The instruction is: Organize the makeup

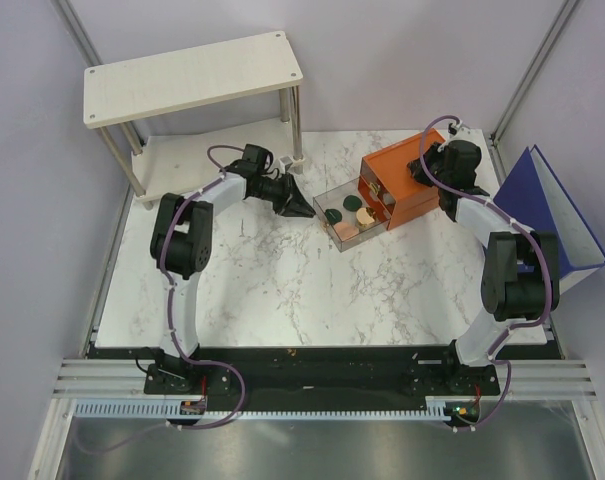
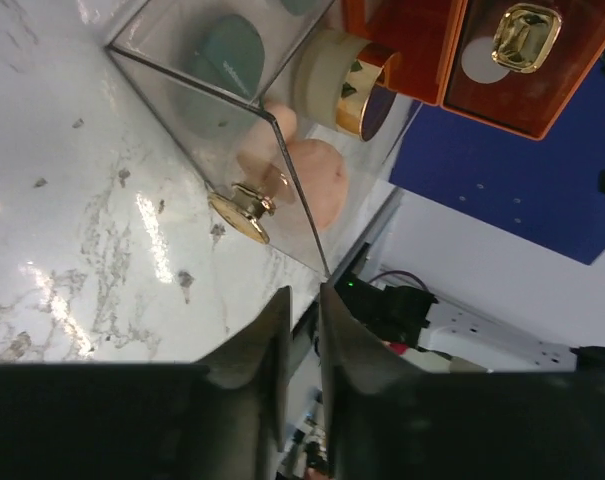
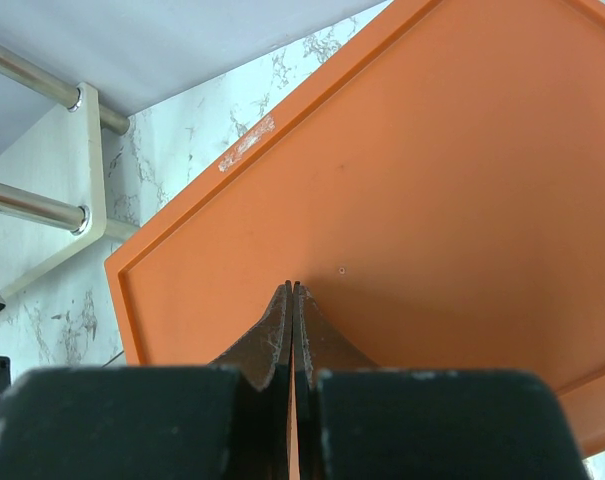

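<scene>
A clear drawer (image 1: 334,237) stands pulled out of the orange drawer box (image 1: 407,165). It holds two dark green discs (image 1: 350,204), a peach-pink disc (image 1: 346,231) and other small pieces. The left wrist view shows a green disc (image 2: 228,55), the gold-rimmed jar (image 2: 348,86) and peach-pink discs (image 2: 318,182) behind the drawer's gold knob (image 2: 239,214). My left gripper (image 1: 304,208) (image 2: 303,300) is empty with its jaws almost together, a short way in front of the knob. My right gripper (image 1: 445,203) (image 3: 294,286) is shut and empty, over the box's top (image 3: 432,180). No tubes show.
A white two-tier shelf (image 1: 192,75) stands at the back left. A blue folder (image 1: 554,205) leans at the right edge beside the box. The box's other drawer front carries a gold knob (image 2: 526,36).
</scene>
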Tool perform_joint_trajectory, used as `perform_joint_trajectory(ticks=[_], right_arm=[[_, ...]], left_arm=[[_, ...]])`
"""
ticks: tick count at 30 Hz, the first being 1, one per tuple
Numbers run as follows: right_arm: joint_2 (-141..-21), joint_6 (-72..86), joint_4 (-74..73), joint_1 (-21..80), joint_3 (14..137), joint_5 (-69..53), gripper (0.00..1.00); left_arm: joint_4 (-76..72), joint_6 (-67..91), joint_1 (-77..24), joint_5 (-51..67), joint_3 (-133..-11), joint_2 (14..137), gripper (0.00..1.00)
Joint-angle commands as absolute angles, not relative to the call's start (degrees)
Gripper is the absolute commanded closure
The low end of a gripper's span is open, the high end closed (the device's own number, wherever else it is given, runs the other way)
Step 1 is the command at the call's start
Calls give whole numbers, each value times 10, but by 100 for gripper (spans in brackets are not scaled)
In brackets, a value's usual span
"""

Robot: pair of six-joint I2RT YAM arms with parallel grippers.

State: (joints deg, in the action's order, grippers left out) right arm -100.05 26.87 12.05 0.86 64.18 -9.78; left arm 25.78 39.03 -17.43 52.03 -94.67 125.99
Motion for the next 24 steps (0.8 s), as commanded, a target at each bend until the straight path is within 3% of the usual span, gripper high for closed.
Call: perform_joint_trajectory(ticks=[1, 2, 5, 18, 24], right_arm=[[-1077, 250, -158, 15, 562, -83, 100], [-1077, 250, -158, 15, 562, -83, 100], [-1078, 252, -156, 15, 561, -83, 100], [-1082, 257, -153, 15, 567, -85, 100], [-1091, 252, -151, 15, 570, -96, 100]], left_arm=[[149, 476, -170, 588, -908, 1273, 89], [149, 479, -170, 587, -908, 1277, 96], [144, 495, -170, 584, -919, 1295, 98], [142, 563, -216, 578, -1073, 1404, 98], [46, 660, -240, 566, -1086, 1431, 97]])
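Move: The clear drawer's knobbed front stands some 4 cm to the left hand's right, about level with it fore and aft, and 4 cm lower. Inside, a dark green puff lies about 9 cm right and 2 cm ahead of the hand, the cream jar 12 cm right and 1 cm back, both 6 cm down; the orange box's middle is roughly 22 cm right, 8 cm ahead, 2 cm lower. From the right hand the drawer front is about 21 cm left, 12 cm back and 9 cm down. The clear drawer is pushed towards the orange box by the left hand: the fingers close fully while sinking about 3 cm, then the hand sweeps right some 7 cm and a little forward, its shut tips coming against the drawer front beside the gold knob. The right hand stays put with shut fingers on the box top. ##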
